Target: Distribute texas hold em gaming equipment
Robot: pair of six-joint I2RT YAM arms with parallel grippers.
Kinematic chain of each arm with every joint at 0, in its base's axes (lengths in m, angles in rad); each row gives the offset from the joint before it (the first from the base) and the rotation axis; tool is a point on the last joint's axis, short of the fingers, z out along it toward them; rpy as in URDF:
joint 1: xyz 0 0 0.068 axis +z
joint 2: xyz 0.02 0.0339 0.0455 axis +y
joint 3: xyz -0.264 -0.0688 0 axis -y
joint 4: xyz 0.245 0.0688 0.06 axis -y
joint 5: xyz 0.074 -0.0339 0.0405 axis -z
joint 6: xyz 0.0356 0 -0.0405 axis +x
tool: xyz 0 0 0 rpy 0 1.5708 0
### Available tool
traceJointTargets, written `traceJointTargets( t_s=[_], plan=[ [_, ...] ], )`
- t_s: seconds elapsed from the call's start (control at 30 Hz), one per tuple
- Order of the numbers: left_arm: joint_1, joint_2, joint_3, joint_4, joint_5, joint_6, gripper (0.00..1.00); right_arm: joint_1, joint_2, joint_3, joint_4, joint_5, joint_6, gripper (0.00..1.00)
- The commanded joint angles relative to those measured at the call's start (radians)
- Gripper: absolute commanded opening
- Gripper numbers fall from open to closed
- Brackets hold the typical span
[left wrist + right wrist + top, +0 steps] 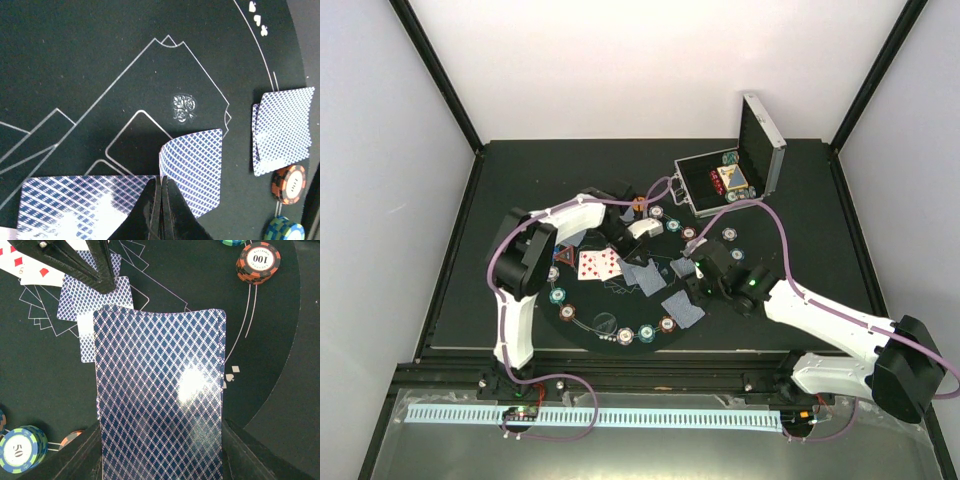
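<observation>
My left gripper [161, 181] is shut on the edge of a blue-backed playing card [195, 160], which curls up off the black mat [100, 65]. In the top view this gripper [632, 252] hangs over the mat's middle. My right gripper [160, 440] is shut on a card [160, 390], held flat between its fingers [240, 450]. It sits right of centre [692, 268]. Face-down cards [682, 308] and face-up red cards [598, 264] lie on the mat. Poker chips [257, 262] ring the mat's rim. A red triangle marker [564, 257] lies at the left.
The silver case [730, 180] stands open at the back right with chips inside. A face-down pair of cards [282, 130] lies beside a red-brown chip [289, 184] and a teal chip [285, 229]. The two arms nearly meet over the mat's centre.
</observation>
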Motion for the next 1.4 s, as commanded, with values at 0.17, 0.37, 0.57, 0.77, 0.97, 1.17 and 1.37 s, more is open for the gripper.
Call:
traceJointTargets(
  t_s=[0.17, 0.37, 0.57, 0.77, 0.97, 1.17, 1.37],
  plan=[
    [-0.012, 0.034, 0.092, -0.011, -0.170, 0.081, 0.02, -0.010, 0.015, 0.008, 0.026, 0.001, 0.000, 0.55],
    [-0.012, 0.065, 0.129, -0.046, -0.247, 0.095, 0.02, -0.009, 0.016, 0.013, 0.017, 0.008, 0.000, 0.55],
    [-0.011, 0.060, 0.130, -0.012, -0.257, 0.066, 0.04, -0.010, 0.014, 0.013, 0.009, 0.011, 0.005, 0.55],
    [-0.012, 0.033, 0.125, 0.015, -0.267, 0.046, 0.17, -0.009, 0.007, 0.016, 0.006, 0.012, 0.006, 0.55],
    [-0.012, -0.005, 0.129, 0.020, -0.266, 0.024, 0.42, -0.009, -0.003, 0.020, -0.003, 0.023, 0.011, 0.55],
    [-0.009, -0.110, 0.118, 0.062, -0.271, -0.048, 0.57, -0.010, -0.018, 0.048, -0.053, 0.062, 0.015, 0.56],
    [0.073, -0.376, -0.032, 0.245, -0.277, -0.238, 0.66, -0.031, -0.009, 0.075, -0.088, 0.104, 0.066, 0.55]
  ],
)
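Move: My left hand already pinches the bent face-down card at its forward edge. It is bound for the first face-down card, about 3 cm left, 1 cm ahead and 2 cm below the hand. Face-up cards lie level with my left hand, some 8 and 13 cm to its left; the near face-down pair is about 12 cm right and 11 cm back. From my right hand, the first face-down card lies some 15 cm left, 1 cm ahead and 9 cm lower. I slide the pinched card forward with my left hand, about 4 cm and slightly left, onto the first face-down card, sinking some 1.5 cm as the fingers straighten about 15 degrees towards pointing down. There I open the fingers wide, let go, and lift about 9 cm, still drifting forward. My right hand keeps its hold on the deck. ##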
